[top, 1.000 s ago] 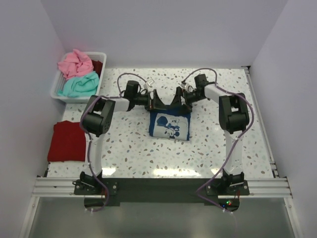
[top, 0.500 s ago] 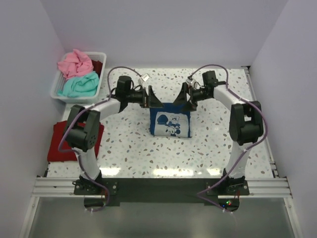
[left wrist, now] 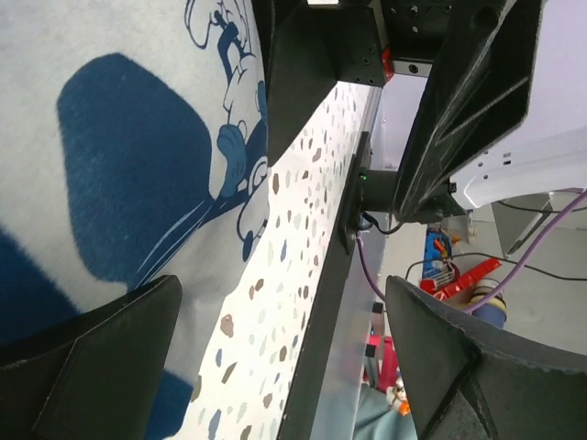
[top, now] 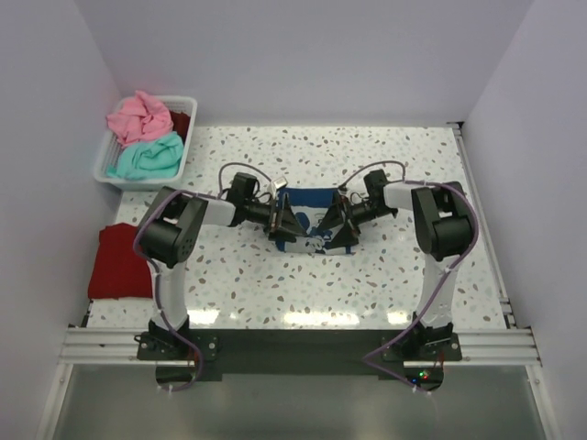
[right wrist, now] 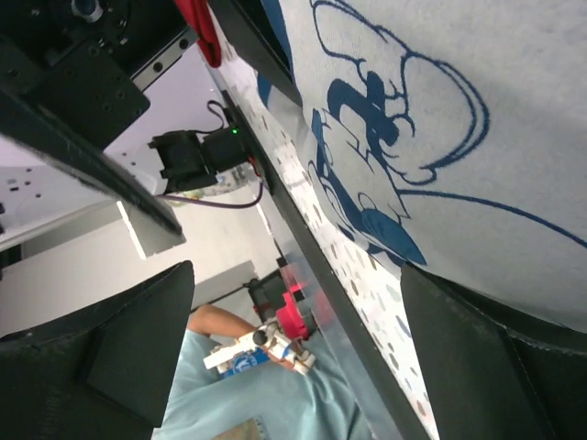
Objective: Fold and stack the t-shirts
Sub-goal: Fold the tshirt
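The navy t-shirt (top: pixel 310 198) with its white and light-blue print lies folded in the middle of the table. My left gripper (top: pixel 285 224) sits low over its left side and my right gripper (top: pixel 337 226) over its right side, both open and holding nothing. In the left wrist view the print (left wrist: pixel 138 156) fills the left, and one fingertip (left wrist: pixel 92 357) is over the cloth. The right wrist view shows the print (right wrist: pixel 413 92) above the open gripper (right wrist: pixel 293 357). A folded dark red t-shirt (top: pixel 122 261) lies at the table's left edge. Pink (top: pixel 138 117) and teal (top: pixel 147 158) t-shirts are bunched in the basket.
The white plastic basket (top: pixel 101 161) stands at the back left corner, with a bit of dark red cloth (top: pixel 182 123) at its right end. White walls close in the table on three sides. The black front rail (top: pixel 303 339) runs along the near edge.
Both grippers have come down from the navy t-shirt's far edge toward me and now lie low over its middle. They stayed open. The other t-shirts have not moved.
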{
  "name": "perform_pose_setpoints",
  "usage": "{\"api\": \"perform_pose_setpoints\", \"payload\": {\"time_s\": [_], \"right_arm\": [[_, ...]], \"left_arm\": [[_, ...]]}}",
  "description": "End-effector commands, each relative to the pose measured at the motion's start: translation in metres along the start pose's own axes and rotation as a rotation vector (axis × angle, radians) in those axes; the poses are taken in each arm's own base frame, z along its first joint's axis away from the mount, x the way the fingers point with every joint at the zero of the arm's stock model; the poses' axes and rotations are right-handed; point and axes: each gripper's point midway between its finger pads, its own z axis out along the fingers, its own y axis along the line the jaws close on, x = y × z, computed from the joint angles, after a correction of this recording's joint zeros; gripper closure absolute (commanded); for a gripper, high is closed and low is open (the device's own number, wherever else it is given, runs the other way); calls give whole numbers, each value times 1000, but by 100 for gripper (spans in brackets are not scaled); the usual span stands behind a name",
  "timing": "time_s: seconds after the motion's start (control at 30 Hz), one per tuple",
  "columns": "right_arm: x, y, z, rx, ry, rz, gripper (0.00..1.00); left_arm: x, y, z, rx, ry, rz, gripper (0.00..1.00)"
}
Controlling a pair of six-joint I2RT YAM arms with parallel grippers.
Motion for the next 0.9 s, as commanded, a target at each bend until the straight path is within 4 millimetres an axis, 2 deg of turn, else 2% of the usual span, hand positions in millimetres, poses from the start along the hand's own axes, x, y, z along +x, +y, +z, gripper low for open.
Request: {"api": "perform_pose_setpoints", "payload": {"time_s": [0.0,0.07,0.13,0.17,0.23,0.3,0.33,0.37,0.43,0.47,0.5,0.53,0.57,0.6,0.63,0.7,0.73,0.8,0.83,0.87], "right_arm": [[-1,-62,-5,138,-13,84,1],[5,-56,-7,124,-8,88,1],[11,-39,-12,105,-20,49,1],[15,-30,-14,89,-19,25,1],[21,-2,-24,68,-31,-51,1],[12,29,-36,49,-68,-168,1],[6,38,-41,48,-82,-206,1],[-15,56,-50,68,-125,-314,1],[-36,65,-54,88,-158,-356,1],[-52,79,-60,88,-195,-393,1],[-65,84,-60,83,-226,-425,1],[-75,79,-55,79,-228,-409,1],[-85,84,-55,73,-247,-397,1],[-95,82,-53,70,-261,-402,1],[-101,78,-52,76,-266,-398,1],[-118,62,-45,94,-268,-383,1],[-124,55,-45,104,-276,-380,1],[-138,34,-38,126,-281,-371,1],[-146,23,-40,148,-299,-366,2],[-151,10,-37,155,-299,-345,1]], "left_arm": [[7,67,-10,-204,-38,-75,0],[4,59,-14,-207,-39,-22,0],[6,47,-17,-196,-27,24,0],[3,30,-21,-185,-36,80,0],[8,11,-25,-172,-16,146,0],[-11,-20,-34,-155,-63,270,0],[-23,-33,-37,-152,-89,321,0],[-46,-48,-39,-156,-125,386,0],[-67,-53,-36,-159,-147,420,0],[-86,-64,-36,-151,-177,450,0],[-94,-65,-34,-145,-191,426,0],[-103,-58,-28,-140,-198,413,0],[-118,-65,-26,-126,-228,445,0],[-124,-63,-23,-121,-241,414,0],[-132,-52,-17,-117,-247,404,0],[-147,-48,-12,-110,-269,387,0],[-152,-32,-6,-117,-272,367,0],[-167,-22,-3,-127,-307,347,0],[-170,-3,1,-140,-308,314,0],[-177,5,1,-157,-325,299,0]]}}
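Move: Both hands are down on the folded blue t-shirt, the left near its left edge and the right near its right. The middle of its far blue edge lies some 11 cm ahead of each hand and about 7 cm inward, to the left hand's right and the right hand's left, roughly 3 cm lower. From the left hand, the white basket stands about 24 cm ahead and 39 cm left, the red t-shirt some 9 cm back and 43 cm left. Sliding a centimetre or two apart low over the print, both open grippers come up off the folded t-shirt and arc forward together about 14 cm towards its far blue edge. They climb to nearly 10 cm, then sink to a few centimetres above their starting height, their forward sides tipped up some 25 degrees and fingers still pointing inward, wide open. ##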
